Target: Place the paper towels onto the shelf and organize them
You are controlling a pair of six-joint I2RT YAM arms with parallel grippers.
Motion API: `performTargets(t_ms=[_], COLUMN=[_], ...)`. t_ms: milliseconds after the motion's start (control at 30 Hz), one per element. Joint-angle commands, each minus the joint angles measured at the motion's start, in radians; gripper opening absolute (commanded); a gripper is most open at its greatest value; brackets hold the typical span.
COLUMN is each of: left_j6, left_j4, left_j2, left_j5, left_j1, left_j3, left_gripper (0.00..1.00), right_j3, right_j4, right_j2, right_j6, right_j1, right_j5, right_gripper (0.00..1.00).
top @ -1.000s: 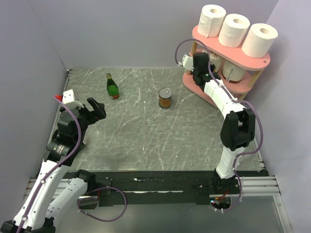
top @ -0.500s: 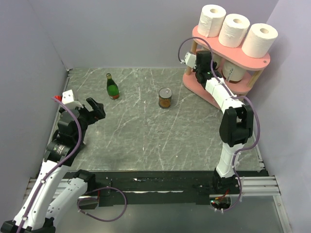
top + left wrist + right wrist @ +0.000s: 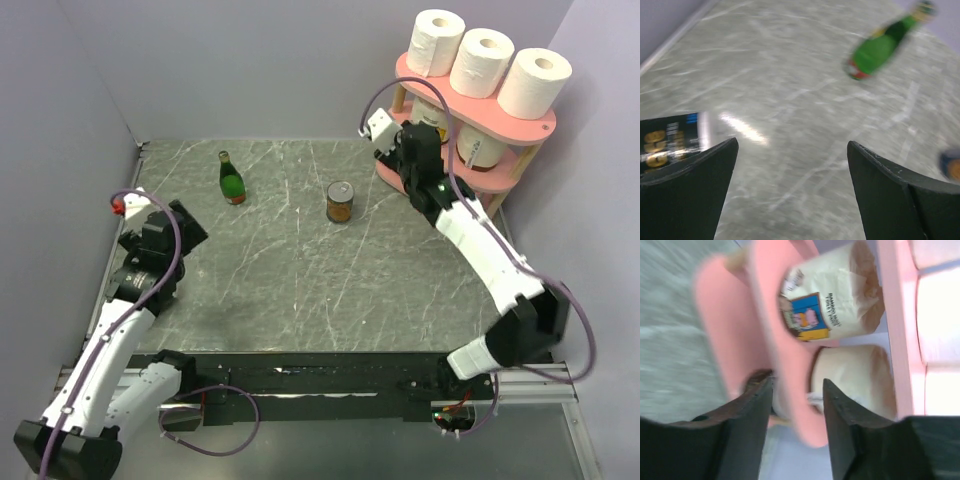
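Note:
Three white paper towels [image 3: 482,62] stand upright in a row on the top board of the pink shelf [image 3: 478,108]. On the middle board stand a wrapped roll with a blue label [image 3: 830,300] and a plain one [image 3: 852,375]. My right gripper [image 3: 418,138] is at the shelf's left end, level with the middle board. Its jaws [image 3: 797,387] are open with the blurred pink board edge [image 3: 790,370] showing between them, and nothing is held. My left gripper [image 3: 188,222] hovers open and empty over the table's left side [image 3: 792,142].
A green bottle [image 3: 232,178] stands at the back left of the grey marble table and also appears in the left wrist view [image 3: 880,47]. A tin can [image 3: 340,202] stands mid-table, left of the shelf. Purple walls close in the back and both sides.
My right gripper has opened beside the middle board, and that arm has stretched out with its elbow swung down to the right. The left arm has drawn back slightly to the left.

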Motion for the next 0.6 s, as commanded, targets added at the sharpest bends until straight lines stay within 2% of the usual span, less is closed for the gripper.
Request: performTargets(t_ms=[0, 67, 100, 167, 233, 367, 467, 567], left_j6=[-0.083, -0.078, -0.077, -0.090, -0.122, -0.188, -0.224, -0.273], left_j4=[-0.143, -0.175, -0.185, -0.203, -0.211, -0.200, -0.168, -0.182], left_j2=[0.009, 0.024, 0.031, 0.049, 0.061, 0.092, 0.129, 0.193], left_j5=[-0.037, 0.014, 0.022, 0.020, 0.016, 0.005, 0.032, 0.011], left_j1=[0.145, 0.266, 0.286, 0.395, 0.453, 0.629, 0.723, 0.763], left_j3=[0.065, 0.079, 0.090, 0.099, 0.096, 0.053, 0.004, -0.019], left_gripper=[0.96, 0.96, 0.96, 0.96, 0.96, 0.96, 0.96, 0.96], right_j3=[-0.119, -0.212, -0.242, -0.300, -0.322, -0.339, -0.346, -0.369], right_j4=[0.021, 0.062, 0.075, 0.075, 0.063, 0.006, -0.016, -0.017], right_j2=[-0.201, -0.263, -0.315, -0.361, -0.413, -0.458, -0.475, -0.504], right_j6=[0.313, 0.404, 0.427, 0.508, 0.603, 0.697, 0.743, 0.749], right_j1=[0.073, 0.087, 0.092, 0.098, 0.103, 0.104, 0.109, 0.112], right_j5=[-0.106, -0.155, -0.191, -0.233, -0.325, -0.471, -0.508, -0.522], right_gripper=[0.68, 0.88, 0.99, 1.00, 1.00, 1.00, 1.00, 1.00])
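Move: The black towel, a black-wrapped roll on the table, lies about 13 cm left of the left hand, 6 cm back and 19 cm below; the green bottle stands some 24 cm ahead and 7 cm right. From the right hand the black towel is roughly 65 cm left, 24 cm back and 27 cm below. The printed towel on the middle shelf is about 13 cm ahead, 7 cm right and slightly lower; the can stands level with the hand, 15 cm left. Open left hand swings 17 cm left towards black towel; right hand backs 13 cm off shelf, opening wide. ##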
